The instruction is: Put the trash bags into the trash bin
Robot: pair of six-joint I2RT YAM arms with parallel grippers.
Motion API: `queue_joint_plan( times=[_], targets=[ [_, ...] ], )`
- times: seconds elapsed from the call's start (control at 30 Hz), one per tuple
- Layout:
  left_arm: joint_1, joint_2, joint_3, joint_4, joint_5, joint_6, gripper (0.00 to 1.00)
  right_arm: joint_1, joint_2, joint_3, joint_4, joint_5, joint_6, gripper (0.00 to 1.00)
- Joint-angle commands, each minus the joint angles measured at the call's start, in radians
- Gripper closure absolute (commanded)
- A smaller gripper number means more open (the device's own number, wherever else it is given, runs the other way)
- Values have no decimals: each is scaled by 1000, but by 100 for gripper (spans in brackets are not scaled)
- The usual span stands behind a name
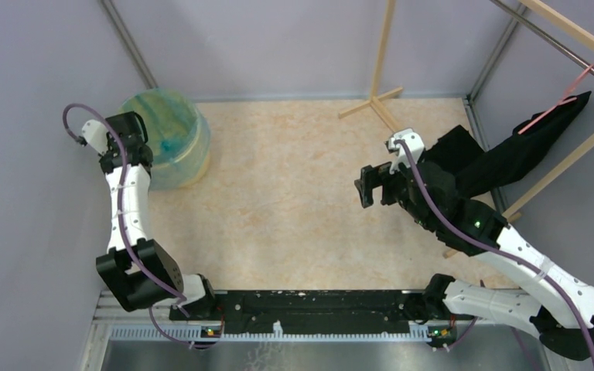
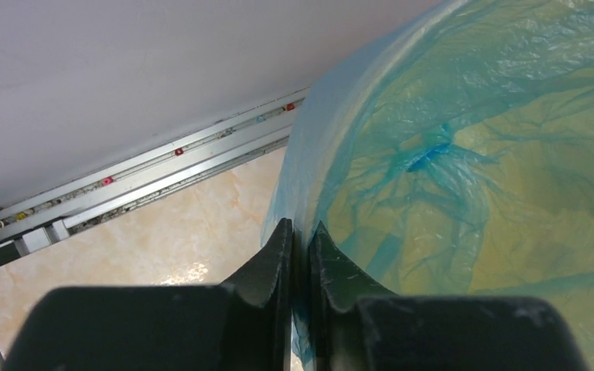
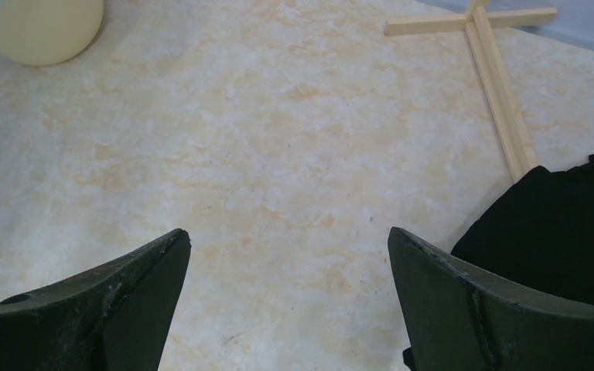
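The pale-yellow trash bin (image 1: 189, 158) stands at the far left of the table. The light-blue trash bag (image 1: 162, 124) lines its inside and folds over its rim. In the left wrist view the bag (image 2: 464, 178) fills the right side, crinkled against the yellow wall. My left gripper (image 2: 300, 232) is at the bin's near-left rim, shut on the bag film at the rim edge; it also shows in the top view (image 1: 128, 143). My right gripper (image 3: 288, 247) is open and empty above bare table at centre right (image 1: 367, 185). The bin's side shows in the right wrist view (image 3: 39, 31).
A black cloth (image 1: 510, 154) hangs from a wooden rack at the right, with a pink hanger (image 1: 561, 100). The rack's wooden cross foot (image 1: 375, 104) lies on the table at the back. The cloth (image 3: 557, 224) and foot (image 3: 495, 69) show in the right wrist view. Walls close in left and back.
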Motion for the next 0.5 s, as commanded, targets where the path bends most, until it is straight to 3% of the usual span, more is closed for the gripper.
queue_joint_plan(
  times=[0.0,0.03,0.1,0.2,0.27,0.37,0.47],
  targets=[
    [0,-60,-9,84,-9,-46,77,9,-17,56,10,-7,17,1],
    [-1,-66,-9,84,-4,-48,62,9,-17,63,8,-13,19,1],
    [-1,-85,-8,96,11,-33,42,9,-20,87,8,-32,18,1],
    [-1,-126,-1,115,33,-9,20,9,-29,131,7,-40,5,1],
    [-1,-152,22,108,53,0,10,9,-36,164,1,-36,-11,1],
    [0,-206,68,113,148,32,3,9,-47,218,-7,-27,-37,1],
    [-17,-269,100,252,469,164,2,9,-64,281,-16,-52,-73,1]
  ],
)
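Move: The left hand still pinches the bag-covered rim at the bin's near-left side, with the middle of the trash bin about 7 cm ahead of it, 8 cm to its right and 11 cm lower. From the empty, open right hand, the bin lies some 50 cm to the left, 14 cm ahead and 19 cm down. From that hand, the black cloth is about 8 cm ahead and 22 cm right, and the wooden stand's foot 28 cm ahead and 6 cm right, both nearly 30 cm below. Opening wide first, the left fingers let go of the bag and rim, then the hand climbs about 8 cm with quickening speed, drifting slightly right late on while its fingertips tip up some 15 degrees. After a brief pause the right hand also rises about 8 cm, almost straight up, its fingers staying wide open and touching nothing. ##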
